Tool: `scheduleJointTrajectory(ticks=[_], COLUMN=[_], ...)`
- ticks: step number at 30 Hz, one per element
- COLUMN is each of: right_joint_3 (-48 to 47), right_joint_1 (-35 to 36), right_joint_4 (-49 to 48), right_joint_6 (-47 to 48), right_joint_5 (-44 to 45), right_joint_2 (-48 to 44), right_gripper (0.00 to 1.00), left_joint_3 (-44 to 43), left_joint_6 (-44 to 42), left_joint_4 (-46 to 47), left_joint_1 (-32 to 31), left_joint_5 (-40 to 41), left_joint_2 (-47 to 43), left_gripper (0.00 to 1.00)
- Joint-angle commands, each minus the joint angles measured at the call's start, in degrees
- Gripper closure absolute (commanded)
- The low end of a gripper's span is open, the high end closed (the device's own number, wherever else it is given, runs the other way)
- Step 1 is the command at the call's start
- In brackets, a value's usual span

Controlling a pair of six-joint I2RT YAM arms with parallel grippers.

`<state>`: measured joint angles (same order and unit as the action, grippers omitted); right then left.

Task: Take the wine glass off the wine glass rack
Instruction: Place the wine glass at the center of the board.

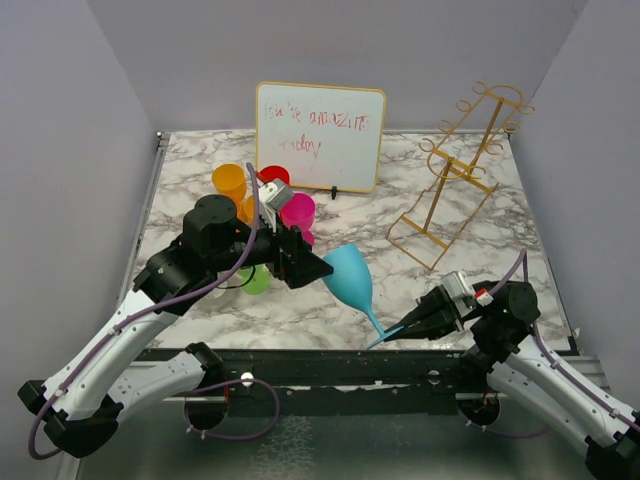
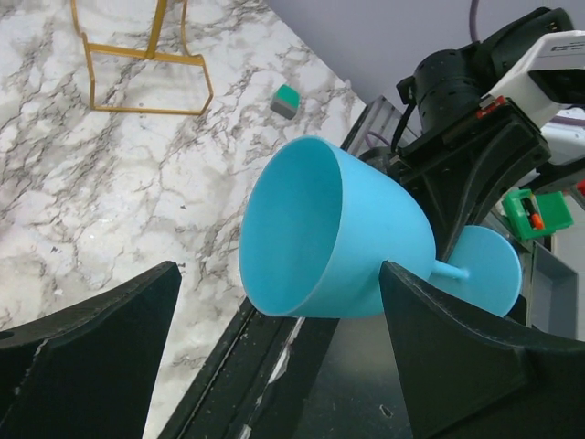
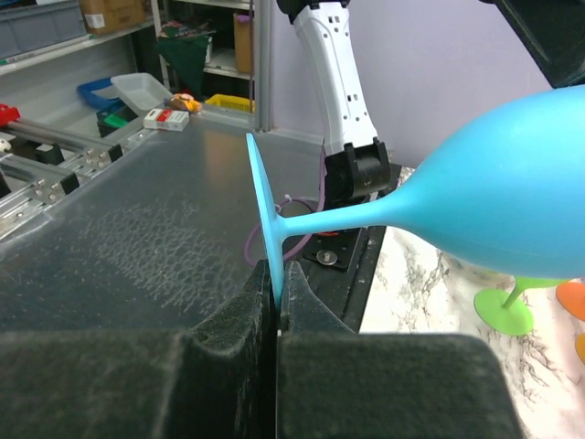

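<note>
A light blue wine glass [image 1: 350,278] hangs tilted on its side over the table's near edge. My right gripper [image 1: 400,331] is shut on the thin rim of its foot [image 3: 265,219], with the stem and bowl [image 3: 512,201] reaching out to the back left. My left gripper [image 1: 310,268] is open, and its two black fingers stand either side of the bowl's mouth [image 2: 320,238]. The right-hand finger [image 2: 439,338] overlaps the bowl's edge; I cannot tell whether it touches. The gold wire wine glass rack [image 1: 455,190] stands at the back right with nothing on it, and its base [image 2: 146,55] shows in the left wrist view.
A white dry-erase board [image 1: 320,135] leans at the back. Orange [image 1: 230,182], red [image 1: 273,175], pink [image 1: 297,210] and green [image 1: 255,280] glasses crowd round my left arm. A small green and grey block [image 2: 286,101] lies on the marble. Grey walls close both sides.
</note>
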<state>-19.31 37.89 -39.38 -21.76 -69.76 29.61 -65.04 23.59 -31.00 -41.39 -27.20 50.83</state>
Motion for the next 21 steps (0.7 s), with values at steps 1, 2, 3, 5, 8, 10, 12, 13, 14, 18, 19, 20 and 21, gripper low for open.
scheduleJointTrajectory(ticks=[1, 2, 3, 5, 8, 10, 12, 13, 14, 18, 19, 20, 21], right_joint_3=[1.0, 1.0, 0.9, 0.5, 0.2, 0.2, 0.2, 0.2, 0.2, 0.2, 0.2, 0.2, 0.2], right_joint_1=[0.3, 0.3, 0.3, 0.3, 0.3, 0.3, 0.3, 0.3, 0.3, 0.3, 0.3, 0.3, 0.3], right_joint_4=[-6.3, -7.1, -7.7, -8.0, -8.1, -8.5, -8.9, -9.3, -9.5, -9.8, -9.8, -9.9, -9.9], right_joint_6=[-2.8, -3.2, -3.6, -3.6, -3.8, -4.2, -4.5, -4.7, -4.9, -5.0, -5.0, -5.1, -5.1], right_joint_5=[-1.3, -1.2, -1.0, -0.5, -0.4, -0.5, -0.9, -1.1, -1.2, -1.3, -1.3, -1.3, -1.3], right_joint_2=[-1.4, -1.6, -1.8, -1.9, -1.7, -1.3, -1.0, -0.9, -0.9, -1.0, -1.2, -1.1, -1.1], right_gripper=[0.99, 0.99, 0.99, 0.99, 0.99, 0.99, 0.99, 0.99, 0.99, 0.99, 0.99, 0.99, 0.99], left_joint_3=[1.1, 1.5, 2.0, 3.1, 4.7, 5.8, 6.6, 7.0, 7.3, 8.3, 8.4, 8.4, 8.4], left_joint_6=[1.3, 1.5, 1.8, 2.4, 4.0, 5.3, 6.8, 7.5, 8.2, 9.6, 9.6, 9.6, 9.6], left_joint_4=[6.1, 7.7, 9.4, 12.8, 18.0, 21.3, 24.6, 26.2, 27.5, 30.6, 30.8, 30.7, 30.7], left_joint_1=[-0.2, -0.1, -0.2, -0.3, -0.2, -0.2, -0.2, -0.2, -0.2, -0.2, -0.3, -0.2, -0.2], left_joint_5=[-7.2, -8.7, -10.5, -14.3, -19.8, -23.2, -26.1, -27.3, -28.4, -31.7, -32.0, -32.3, -32.9], left_joint_2=[-1.2, -1.5, -1.9, -2.5, -3.3, -3.7, -3.9, -4.0, -4.1, -4.0, -3.9, -3.8, -3.6], left_gripper=[0.1, 0.11, 0.12, 0.13, 0.18, 0.22, 0.27, 0.31, 0.34, 0.5, 0.54, 0.58, 0.62])
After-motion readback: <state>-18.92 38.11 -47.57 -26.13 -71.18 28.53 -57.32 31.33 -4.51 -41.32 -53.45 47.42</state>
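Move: The blue wine glass hangs slanted, its base pinched in the right gripper. Its bowl lies about 6 cm to the right of the open left hand and 3 cm back, roughly level; from the right hand it is some 10 cm ahead, 9 cm left and 6 cm higher. Well below the left hand, by about 24 cm, stand the green glass, 16 cm left and 10 cm ahead, and the pink glass, 4 cm left and 23 cm ahead. Left hand sweeps back about 7 cm and up 5 across the blue bowl, turning clockwise, fingers half closing. ##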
